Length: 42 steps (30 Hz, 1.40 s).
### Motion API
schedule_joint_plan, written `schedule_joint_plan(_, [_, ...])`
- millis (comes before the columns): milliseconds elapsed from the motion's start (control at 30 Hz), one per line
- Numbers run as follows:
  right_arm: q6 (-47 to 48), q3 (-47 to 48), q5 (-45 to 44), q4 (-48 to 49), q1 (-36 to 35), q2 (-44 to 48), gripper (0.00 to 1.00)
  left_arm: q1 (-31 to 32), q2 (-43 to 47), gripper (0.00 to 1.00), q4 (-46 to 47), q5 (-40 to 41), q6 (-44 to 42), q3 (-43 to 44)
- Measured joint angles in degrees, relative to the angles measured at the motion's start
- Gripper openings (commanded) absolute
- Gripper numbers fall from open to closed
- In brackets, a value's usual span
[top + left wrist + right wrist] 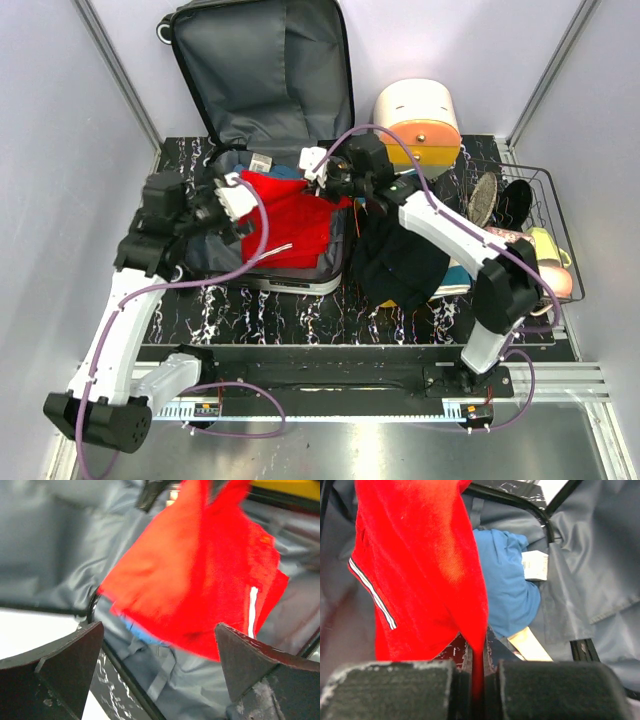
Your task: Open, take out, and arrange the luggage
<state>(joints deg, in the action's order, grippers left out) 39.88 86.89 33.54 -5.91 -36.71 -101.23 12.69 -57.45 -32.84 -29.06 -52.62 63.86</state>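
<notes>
The luggage (262, 70) lies open on the table, its grey-lined lid propped up at the back. My right gripper (322, 178) is shut on a red garment (290, 215) and holds it lifted over the open case; the cloth (420, 575) hangs pinched between the jaws. A blue garment (505, 580) lies in the lining below it. My left gripper (235, 198) is open and empty at the case's left side, with the red garment (200, 575) hanging in front of it and the grey lining (190, 685) below.
A black garment (400, 262) lies on the table right of the case. A white-and-orange rounded box (418, 118) stands at the back right. A wire basket (535, 235) holding shoes sits at the right edge.
</notes>
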Motion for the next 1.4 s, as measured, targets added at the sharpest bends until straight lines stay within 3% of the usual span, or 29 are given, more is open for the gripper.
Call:
schedule_joint_plan(133, [-1.9, 1.0, -4.1, -6.1, 0.0, 6.7, 0.00, -6.2, 3.5, 0.99, 0.6, 1.7, 14.2, 3.9])
schedule_joint_plan(267, [-2.7, 6.4, -7.1, -14.3, 0.0, 15.0, 0.00, -7.4, 8.0, 0.99, 0.9, 3.2, 22.2, 5.1])
schedule_joint_plan(600, [3.4, 28.4, -13.1, -36.7, 0.0, 36.9, 0.00, -7.4, 12.0, 0.99, -2.4, 3.8, 27.7, 5.6])
schedule_joint_plan(800, [3.5, 33.0, -18.2, -51.0, 0.1, 47.6, 0.00, -7.4, 12.0, 0.99, -4.9, 3.4, 28.5, 5.6])
schedule_joint_plan(900, [3.6, 30.4, -18.9, -58.7, 1.1, 52.7, 0.00, -7.4, 12.0, 0.99, -5.0, 3.2, 28.7, 5.6])
schedule_joint_plan(1100, [2.4, 11.2, -21.3, -66.2, 2.2, 62.0, 0.00, -7.4, 11.3, 0.99, -5.1, 2.7, 29.2, 5.6])
schedule_joint_plan(1233, [0.5, 1.5, -29.5, -65.2, 2.3, 60.2, 0.00, -7.4, 11.1, 0.99, -5.8, 2.7, 29.1, 5.5])
schedule_joint_plan(1400, [0.4, -1.0, -37.3, -58.6, 2.4, 53.0, 0.00, -7.4, 12.2, 0.99, -7.0, 2.7, 28.5, 4.4])
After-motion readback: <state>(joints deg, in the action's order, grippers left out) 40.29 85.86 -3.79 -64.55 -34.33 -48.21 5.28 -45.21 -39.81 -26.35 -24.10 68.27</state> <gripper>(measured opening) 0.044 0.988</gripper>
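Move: The right hand already pinches the red garment over the open suitcase. The clothes pile on the yellow bin, where the garment is taken, lies about 21 cm to its right, 14 cm back and some 8 cm below. The toy drawers stand roughly 22 cm right and 13 cm ahead; the blue garment in the case is about 13 cm left and 3 cm back. From the left hand the pile is some 37 cm right, 6 cm back and 11 cm lower. Still pinching the red garment, the right hand hauls it up out of the suitcase, rising about 34 cm while sweeping right and back, then drops some 23 cm and reaches forward again over the clothes pile's right side, turning clockwise roughly 35 degrees. The left hand, already open, draws up, back and a little left, clear of the cloth. ##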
